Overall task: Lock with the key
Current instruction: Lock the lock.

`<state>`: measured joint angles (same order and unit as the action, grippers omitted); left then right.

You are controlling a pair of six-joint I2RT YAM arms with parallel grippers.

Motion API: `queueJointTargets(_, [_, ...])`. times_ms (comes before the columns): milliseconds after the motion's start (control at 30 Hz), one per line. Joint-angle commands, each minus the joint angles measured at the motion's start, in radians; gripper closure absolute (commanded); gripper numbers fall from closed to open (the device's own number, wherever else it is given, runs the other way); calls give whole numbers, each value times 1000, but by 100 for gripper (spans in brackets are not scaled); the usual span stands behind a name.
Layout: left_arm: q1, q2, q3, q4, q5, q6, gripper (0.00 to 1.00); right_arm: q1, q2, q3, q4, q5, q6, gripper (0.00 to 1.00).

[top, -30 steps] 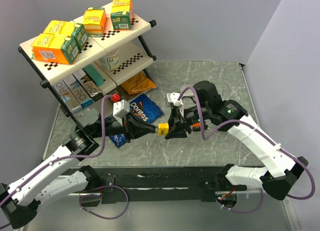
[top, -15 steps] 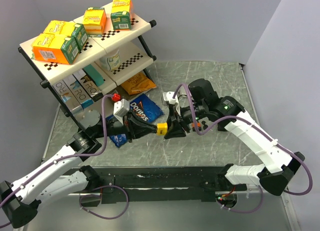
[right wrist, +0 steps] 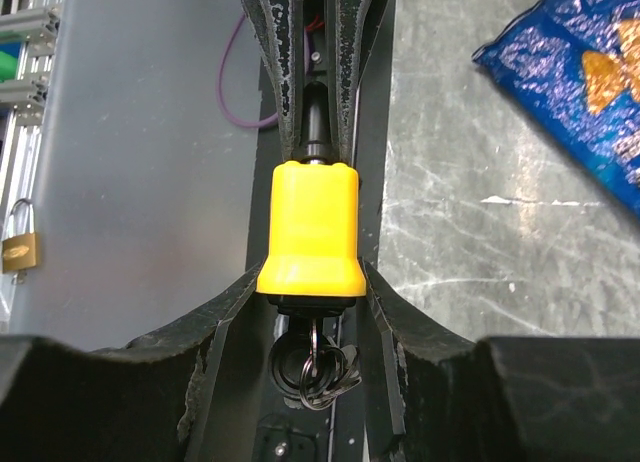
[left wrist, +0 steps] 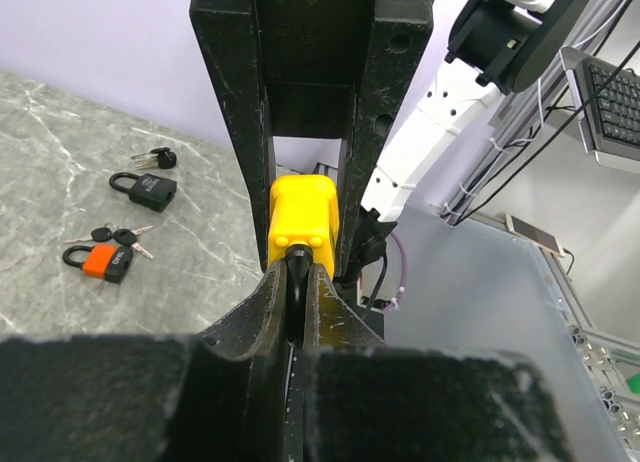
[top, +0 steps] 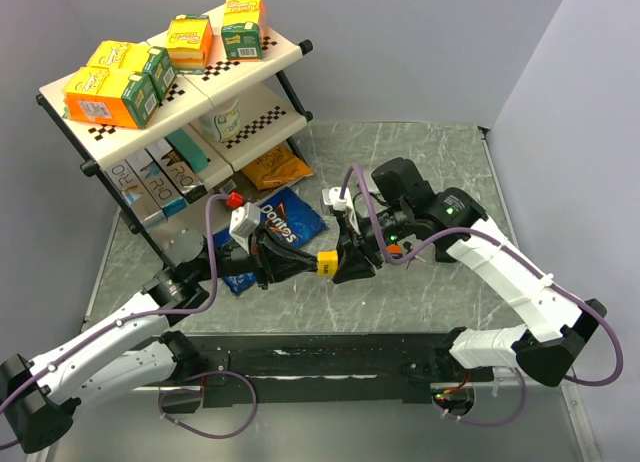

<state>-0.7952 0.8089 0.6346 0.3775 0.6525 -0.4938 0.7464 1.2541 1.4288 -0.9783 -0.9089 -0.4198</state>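
Observation:
A yellow padlock (top: 325,261) hangs in the air between both grippers, above the table's near middle. My left gripper (left wrist: 295,282) is shut on its dark shackle (left wrist: 297,267), with the yellow body (left wrist: 303,217) just beyond the fingertips. My right gripper (right wrist: 310,282) is shut on the base of the padlock body (right wrist: 310,227) from the opposite side. The key (right wrist: 312,367), a small dark bunch on a ring, hangs from the padlock's bottom between the right fingers. From above, the left gripper (top: 303,265) and the right gripper (top: 347,266) meet tip to tip.
A two-tier shelf (top: 262,67) with cartons stands at the back left. A blue Doritos bag (top: 290,220) lies just behind the grippers. A black padlock (left wrist: 150,189) and an orange padlock (left wrist: 100,262), each with keys, lie on the marble. A brass padlock (right wrist: 18,244) sits off the table.
The right arm's wrist and forearm have swung a little to the left, and the left arm has shifted with it. The yellow padlock has barely moved. Both grips are unchanged.

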Motion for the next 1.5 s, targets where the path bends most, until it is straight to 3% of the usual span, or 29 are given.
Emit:
queueJointTargets(0, [-84, 72, -16, 121, 30, -49, 99, 71, 50, 93, 340, -111, 1, 100])
queueJointTargets(433, [-116, 115, -39, 163, -19, -65, 99, 108, 100, 139, 385, -134, 33, 100])
queueJointTargets(733, [-144, 122, -55, 146, 4, -77, 99, 119, 122, 159, 334, -120, -39, 100])
queueJointTargets(933, [-102, 55, -13, -1, 7, 18, 99, 96, 81, 134, 241, -88, -105, 100])
queueJointTargets(1167, [71, -40, 20, -129, 84, 77, 99, -2, -19, 26, 126, -48, -142, 60])
queueJointTargets(1200, [82, -46, 30, -141, 97, 86, 99, -7, -31, 16, 112, -42, -158, 45])
queueJointTargets(1300, [94, -56, 63, -163, 101, 121, 99, -19, -47, -5, 63, -9, -177, 28])
queueJointTargets(1400, [94, -54, 76, -166, 107, 135, 99, -22, -47, -8, 38, 19, -181, 18])
queueJointTargets(1467, [94, -51, 77, -160, 108, 132, 99, -22, -39, -4, 36, 22, -180, 18])
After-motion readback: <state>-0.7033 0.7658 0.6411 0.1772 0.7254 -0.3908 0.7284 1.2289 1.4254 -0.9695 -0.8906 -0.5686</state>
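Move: Both grippers are already on the yellow lock: the left pinches its shackle, with the body about 5 cm to that hand's right and level ahead-back; the right grips the body, whose middle is some 2 cm left of its hand point. From the right hand, the orange lock lies on the table roughly 14 cm ahead and 15 cm right, and the blue chip bag about 16 cm ahead and 15 cm left, both around 28 cm below. Keep the left gripper shut on the shackle and the right on the yellow body, and ease both together about 2 cm back and a little right and down, tipping the right fingers down slightly. Then swing both about 3 cm forward, open the right gripper wide to let go of the body, and draw the left some 3 cm to the left and down. ##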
